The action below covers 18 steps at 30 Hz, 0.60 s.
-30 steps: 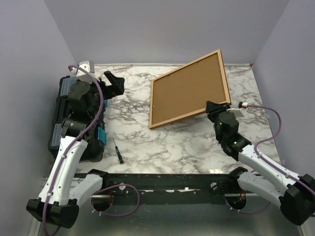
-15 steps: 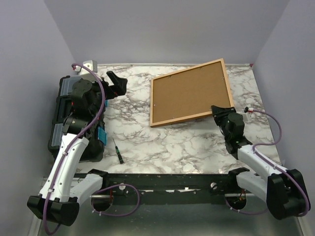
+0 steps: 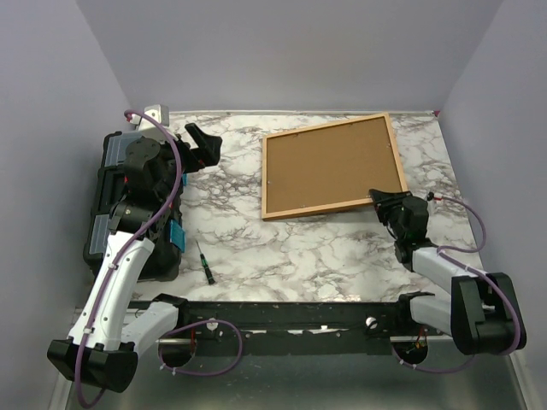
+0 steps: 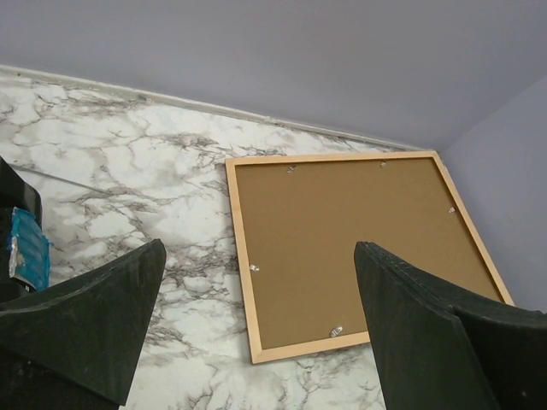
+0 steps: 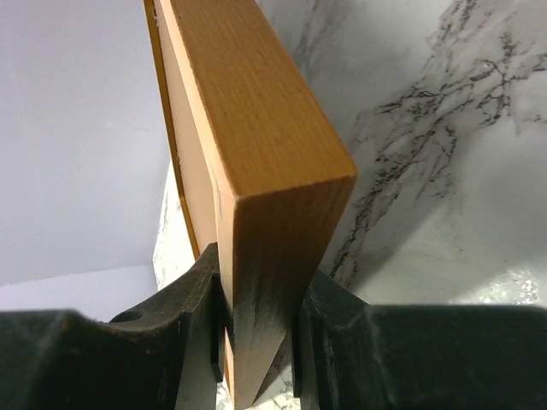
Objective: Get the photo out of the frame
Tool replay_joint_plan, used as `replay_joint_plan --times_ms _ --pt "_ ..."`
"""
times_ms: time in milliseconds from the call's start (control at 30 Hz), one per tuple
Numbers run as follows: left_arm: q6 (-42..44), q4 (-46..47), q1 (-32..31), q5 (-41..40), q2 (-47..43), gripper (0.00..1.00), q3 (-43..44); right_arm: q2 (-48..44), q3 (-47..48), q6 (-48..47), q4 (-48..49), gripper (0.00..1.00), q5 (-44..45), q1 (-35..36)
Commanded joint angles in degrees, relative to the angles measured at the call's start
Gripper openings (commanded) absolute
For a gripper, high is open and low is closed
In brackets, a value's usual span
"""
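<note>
The frame (image 3: 263, 179), thin orange-brown wood, lies back side up on the marble table at the centre right. Its brown backing board (image 3: 329, 169) faces up, held by small metal clips. The photo is hidden beneath the board. My right gripper (image 3: 382, 202) is shut on the frame's near right corner. In the right wrist view both fingers (image 5: 197, 299) press the wooden rail (image 5: 256, 145). My left gripper (image 3: 198, 145) hangs open above the table, left of the frame. In the left wrist view the frame's rim (image 4: 240, 256) shows between the wide-apart jaws of that gripper (image 4: 258, 248).
A black toolbox (image 3: 107, 205) with blue latches stands along the table's left edge under my left arm. A small green-handled screwdriver (image 3: 205, 263) lies near the front left. Grey walls close in the table on three sides.
The frame's right side has come down from a steep tilt to nearly flat on the table. My right arm drew back and down with it. The left gripper barely moved.
</note>
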Motion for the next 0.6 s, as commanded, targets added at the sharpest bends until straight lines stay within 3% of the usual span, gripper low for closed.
replay_joint_plan --times_ms 0,200,367,567 --pt "-0.53 1.05 0.33 1.64 -0.14 0.94 -0.09 3.30 -2.49 -7.97 -7.85 0.20 0.14 -2.47" --pt "-0.91 1.14 0.36 2.41 0.17 0.94 -0.13 5.49 -4.56 -6.32 -5.74 0.28 -3.56 -7.68" --pt "-1.34 1.57 0.38 3.34 0.37 0.94 -0.34 10.53 -5.56 -5.86 -0.22 0.25 -11.73 -14.25" --pt "-1.70 1.76 0.38 4.03 0.81 0.94 -0.44 14.43 -4.24 -5.84 1.47 0.25 -14.00 -18.84"
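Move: The right hand already grips the near side of the face-down picture frame. The frame's middle is about 12 cm ahead, 15 cm to the left and some 3 cm lower, and its near right corner about 6 cm to the right, 1 cm ahead and level. Its patch of bare table lies roughly 8 cm below the hand, 4 cm to the right and 1 cm back. From the left hand, the frame's middle is around 13 cm ahead, 31 cm right and 29 cm down. Keeping its pinch on the near side of the frame, close to the right corner, the right hand lowers the raised right end about 5 cm towards the table while carrying it some 4 cm to the right, with the going quicker in the second half. The wrist rolls about 10 degrees so that its left side comes up, and the fingers tip a little farther down, levelling the frame back-side up without loosening their hold. ##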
